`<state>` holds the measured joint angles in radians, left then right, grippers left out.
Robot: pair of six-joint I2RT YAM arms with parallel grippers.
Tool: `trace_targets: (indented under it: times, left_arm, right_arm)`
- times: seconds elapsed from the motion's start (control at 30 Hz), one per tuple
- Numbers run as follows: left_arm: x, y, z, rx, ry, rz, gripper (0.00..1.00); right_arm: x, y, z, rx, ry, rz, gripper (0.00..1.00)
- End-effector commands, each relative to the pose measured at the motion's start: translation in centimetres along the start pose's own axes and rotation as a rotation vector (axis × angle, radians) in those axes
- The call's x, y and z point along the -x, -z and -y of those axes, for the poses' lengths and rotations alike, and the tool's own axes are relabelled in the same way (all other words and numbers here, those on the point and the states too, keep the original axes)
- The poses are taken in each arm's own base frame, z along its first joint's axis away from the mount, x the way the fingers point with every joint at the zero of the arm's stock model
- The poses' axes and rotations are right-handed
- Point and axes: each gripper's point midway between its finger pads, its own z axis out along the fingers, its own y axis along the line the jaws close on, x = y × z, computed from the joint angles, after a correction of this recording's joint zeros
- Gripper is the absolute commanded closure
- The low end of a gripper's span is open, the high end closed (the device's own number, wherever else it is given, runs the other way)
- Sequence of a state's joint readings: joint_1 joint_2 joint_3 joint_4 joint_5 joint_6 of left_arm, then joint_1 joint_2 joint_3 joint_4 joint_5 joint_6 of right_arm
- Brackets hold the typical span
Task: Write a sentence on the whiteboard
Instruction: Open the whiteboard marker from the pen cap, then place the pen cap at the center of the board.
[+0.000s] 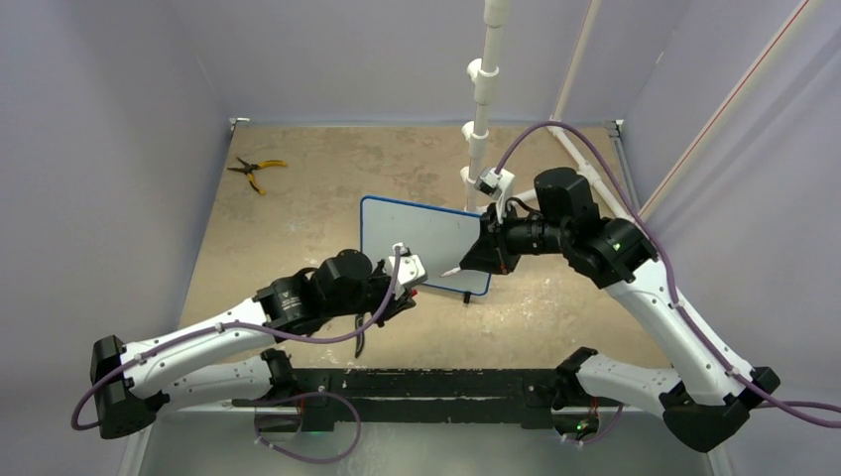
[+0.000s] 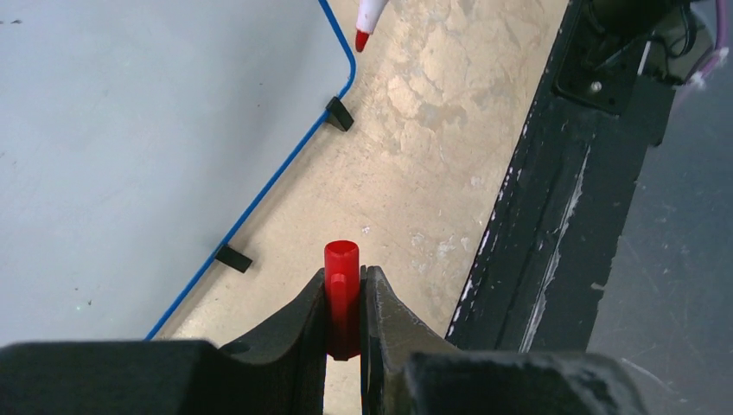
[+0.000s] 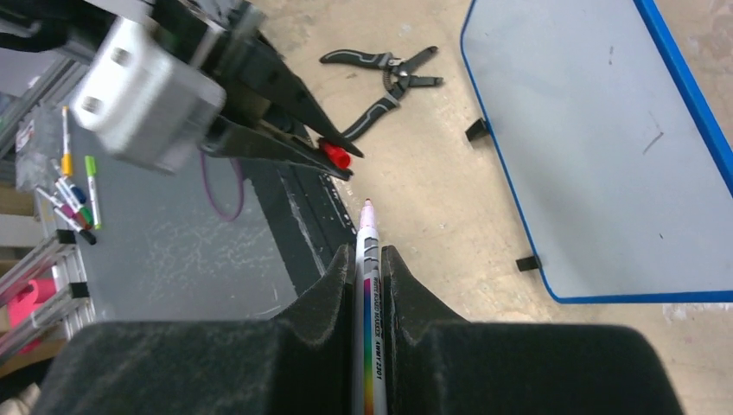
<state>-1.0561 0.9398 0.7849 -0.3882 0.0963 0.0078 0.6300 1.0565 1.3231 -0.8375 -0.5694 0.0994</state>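
The whiteboard [image 1: 421,233] stands mid-table, its blue frame and black feet showing in the left wrist view [image 2: 130,130] and the right wrist view [image 3: 588,147]. The sentence is out of view; the white face carries only faint specks. My left gripper [image 2: 346,275] is shut on a red marker cap [image 2: 342,290], just off the board's near edge [image 1: 409,293]. My right gripper [image 3: 368,252] is shut on a white marker [image 3: 372,303] at the board's near right corner [image 1: 476,260]. The marker's uncapped red tip [image 2: 363,39] points toward the cap [image 3: 335,156].
Yellow-handled pliers [image 1: 256,171] lie at the far left of the table. A white pipe post [image 1: 481,109] stands behind the board. A black rail [image 1: 426,387] runs along the near edge. Several spare markers [image 3: 73,190] lie off the table.
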Motion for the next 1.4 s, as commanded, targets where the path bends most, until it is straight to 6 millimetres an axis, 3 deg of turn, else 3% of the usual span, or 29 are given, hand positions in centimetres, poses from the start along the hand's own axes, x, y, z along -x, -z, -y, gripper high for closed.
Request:
trace_targets:
  times: [0.0, 0.2, 0.33, 0.53, 0.73, 0.9, 1.03, 1.17, 1.37]
  left_arm:
    - [1.1, 0.4, -0.5, 0.069, 0.187, 0.079, 1.00]
    - [-2.5, -1.1, -2.2, 0.217, 0.452, 0.091, 1.00]
    - [-6.9, -1.9, -4.0, 0.369, 0.594, 0.069, 1.00]
    - [-11.6, -3.2, -4.3, 0.437, 0.671, -0.003, 1.00]
    - [-14.7, -4.0, -4.7, 0.498, 0.673, -0.081, 0.98]
    - [-16.0, -4.4, -4.9, 0.525, 0.660, -0.128, 0.88]
    - [-16.2, -4.1, -5.2, 0.549, 0.662, -0.131, 0.73]
    - [-15.7, -3.4, -5.6, 0.568, 0.661, -0.106, 0.53]
    - [-13.4, -2.8, -6.1, 0.568, 0.641, -0.041, 0.45]
  right_arm:
    - [1.9, -0.2, 1.2, -0.068, 0.042, 0.099, 1.00]
    - [5.2, 1.0, 2.4, -0.167, 0.069, 0.336, 1.00]
    - [7.0, 2.0, 3.4, -0.233, 0.062, 0.498, 1.00]
    - [8.2, 2.8, 3.5, -0.241, 0.072, 0.628, 1.00]
    - [8.9, 3.8, 3.5, -0.261, 0.106, 0.701, 1.00]
    - [9.3, 4.5, 3.3, -0.264, 0.124, 0.750, 1.00]
    - [9.5, 5.4, 3.2, -0.279, 0.139, 0.792, 1.00]
    - [9.4, 5.8, 3.3, -0.290, 0.141, 0.815, 1.00]
    - [9.2, 5.6, 3.9, -0.312, 0.132, 0.813, 1.00]
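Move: The left hand, still pinching the red cap, has the bare table spot for it about 2 cm ahead, 6 cm to its left and 17 cm below. At table height too, the wire strippers lie some 12 cm to the hand's left and 2 cm ahead, and the whiteboard's middle about 20 cm ahead, 5 cm right. The uncapped marker is about 12 cm right, 3 cm ahead and 10 cm above. From the right hand, still gripping that marker, the whiteboard's middle lies about 18 cm ahead, 9 cm left, 30 cm below. The left hand carries the red cap down about 16 cm and some 6 cm left, to the bare table beside the wire strippers, its wrist turning roughly 45 degrees counter-clockwise and tipping further down, then opens to let go of the cap and begins to rise. Meanwhile the right hand keeps its grip on the marker and draws it away from the left hand, up about 7 cm, forward 6 and a little right, after a slight initial dip, swinging clockwise and lifting its fingers until they point forward-left, just above level. ##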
